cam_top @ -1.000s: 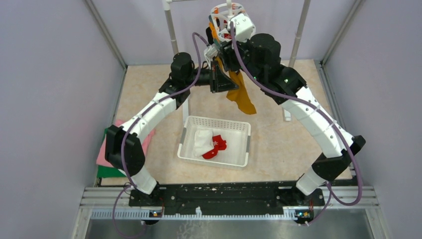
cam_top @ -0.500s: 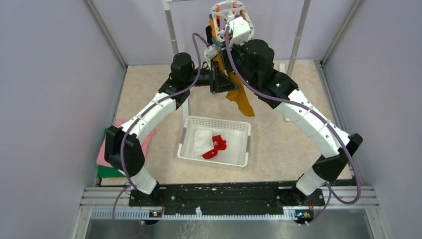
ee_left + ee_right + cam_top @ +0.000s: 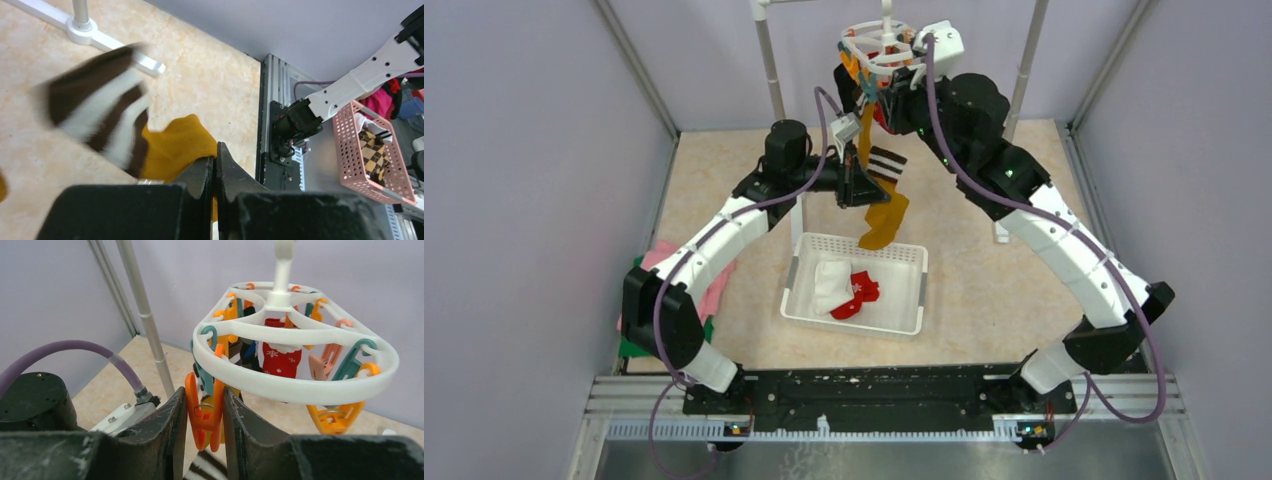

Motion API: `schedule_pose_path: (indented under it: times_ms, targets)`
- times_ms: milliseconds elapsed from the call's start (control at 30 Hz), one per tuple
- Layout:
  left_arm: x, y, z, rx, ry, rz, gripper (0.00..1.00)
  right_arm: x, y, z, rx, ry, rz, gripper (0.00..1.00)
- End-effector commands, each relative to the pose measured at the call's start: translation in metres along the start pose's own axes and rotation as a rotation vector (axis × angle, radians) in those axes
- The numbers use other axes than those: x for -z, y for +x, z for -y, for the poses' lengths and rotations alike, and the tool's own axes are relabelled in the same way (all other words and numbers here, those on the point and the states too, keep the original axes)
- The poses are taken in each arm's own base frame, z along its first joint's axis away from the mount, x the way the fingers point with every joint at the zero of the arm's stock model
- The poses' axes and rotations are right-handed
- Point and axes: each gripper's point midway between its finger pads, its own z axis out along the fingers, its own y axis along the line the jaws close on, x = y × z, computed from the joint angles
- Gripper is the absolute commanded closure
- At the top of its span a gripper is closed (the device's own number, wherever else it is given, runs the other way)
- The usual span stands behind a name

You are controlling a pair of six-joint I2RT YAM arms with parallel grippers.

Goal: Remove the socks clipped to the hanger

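Observation:
The white hanger point(image 3: 879, 45) hangs at the back, its oval ring point(image 3: 300, 387) carrying orange and teal clips. My right gripper point(image 3: 204, 412) is shut on an orange clip point(image 3: 200, 415) at the ring's near edge, also seen from above point(image 3: 879, 90). A mustard sock point(image 3: 884, 220) hangs below the hanger. My left gripper point(image 3: 215, 165) is shut on its fabric point(image 3: 175, 147), a little left of it from above point(image 3: 856, 185). The sock's dark brown and white striped cuff is blurred in the left wrist view point(image 3: 95, 112). A red snowflake sock point(image 3: 280, 355) is clipped at the far side.
A white mesh basket point(image 3: 904, 300) on the floor under the socks holds a white sock point(image 3: 829, 283) and a red sock point(image 3: 856, 293). Folded pink and green cloth point(image 3: 639, 310) lies at the left. White rack poles point(image 3: 769, 60) stand beside the hanger.
My right gripper has closed on the orange clip and its arm has swung right. My left arm has pulled the mustard sock down and left. The sock's striped cuff has come into view.

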Motion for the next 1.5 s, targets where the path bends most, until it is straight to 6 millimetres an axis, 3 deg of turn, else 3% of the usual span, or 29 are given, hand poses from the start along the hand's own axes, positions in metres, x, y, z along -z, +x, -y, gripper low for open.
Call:
schedule_pose_path:
  times_ms: [0, 100, 200, 300, 400, 800, 833, 900, 1000, 1033, 1067, 1133, 1267, 1333, 1467]
  targets:
    - [0.015, -0.009, 0.01, -0.111, -0.01, -0.005, 1.0, 0.017, -0.031, 0.014, -0.085, 0.008, 0.084, 1.0]
    - [0.022, 0.007, 0.01, -0.145, -0.027, -0.061, 1.0, 0.023, -0.033, 0.023, -0.109, 0.011, 0.086, 1.0]
    - [0.032, 0.036, 0.002, -0.199, -0.072, -0.144, 1.0, 0.027, -0.037, 0.032, -0.143, 0.011, 0.093, 1.0]
    - [0.041, 0.075, -0.006, -0.211, -0.1, -0.247, 0.92, 0.029, -0.037, 0.04, -0.174, 0.023, 0.089, 1.0]
    - [0.047, 0.1, -0.012, -0.195, -0.111, -0.318, 0.88, 0.031, -0.032, 0.046, -0.184, 0.042, 0.079, 1.0]
    - [0.068, 0.16, -0.007, -0.228, -0.111, -0.46, 0.86, 0.039, -0.028, 0.075, -0.198, 0.103, 0.067, 1.0]
    - [0.069, 0.166, -0.008, -0.221, -0.117, -0.475, 0.8, 0.038, -0.027, 0.077, -0.199, 0.108, 0.064, 1.0]
    - [0.072, 0.174, -0.01, -0.21, -0.125, -0.495, 0.51, 0.038, -0.025, 0.078, -0.199, 0.112, 0.058, 1.0]
    - [0.075, 0.179, -0.01, -0.223, -0.126, -0.501, 0.18, 0.038, -0.023, 0.079, -0.205, 0.113, 0.05, 1.0]
    - [0.075, 0.177, -0.008, -0.239, -0.123, -0.495, 0.04, 0.039, -0.023, 0.079, -0.207, 0.111, 0.048, 1.0]
    - [0.075, 0.17, -0.007, -0.26, -0.125, -0.482, 0.01, 0.039, -0.022, 0.08, -0.21, 0.113, 0.046, 1.0]
    - [0.074, 0.144, -0.004, -0.307, -0.148, -0.434, 0.01, 0.039, -0.021, 0.079, -0.226, 0.101, 0.041, 1.0]
    - [0.06, 0.074, 0.003, -0.351, -0.176, -0.31, 0.01, 0.037, -0.019, 0.076, -0.257, 0.077, 0.038, 1.0]
    - [0.047, 0.025, 0.0, -0.4, -0.2, -0.213, 0.01, 0.035, -0.018, 0.076, -0.275, 0.074, 0.032, 1.0]
    - [0.026, -0.041, -0.012, -0.435, -0.234, -0.087, 0.01, 0.036, -0.018, 0.074, -0.304, 0.061, 0.029, 1.0]
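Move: The mustard sock with the striped cuff already hangs free from the left hand's shut fingers. The basket's middle lies about 27 cm below that hand, 7 cm back and 7 cm to its left; inside, the white sock is some 7 cm back and 11 cm left of the hand, the red sock 7 cm back and 5 cm left. The right hand holds an orange clip; the hanger ring's middle is about 12 cm straight ahead and 4 cm up, the basket 13 cm back, 7 cm left and 44 cm below. The left hand carries the mustard sock some 16 cm down, and back and to the left by about 8 cm each, into the basket, its fingers tipping some 30 degrees further downward; at the bottom they open wide and let go, and the empty hand climbs back up and forward, nearly to its starting height. Meanwhile the right hand keeps its pinch on the orange clip and travels about 8 cm to the right, drawing the hanger's rim along, then almost stops and holds there. ##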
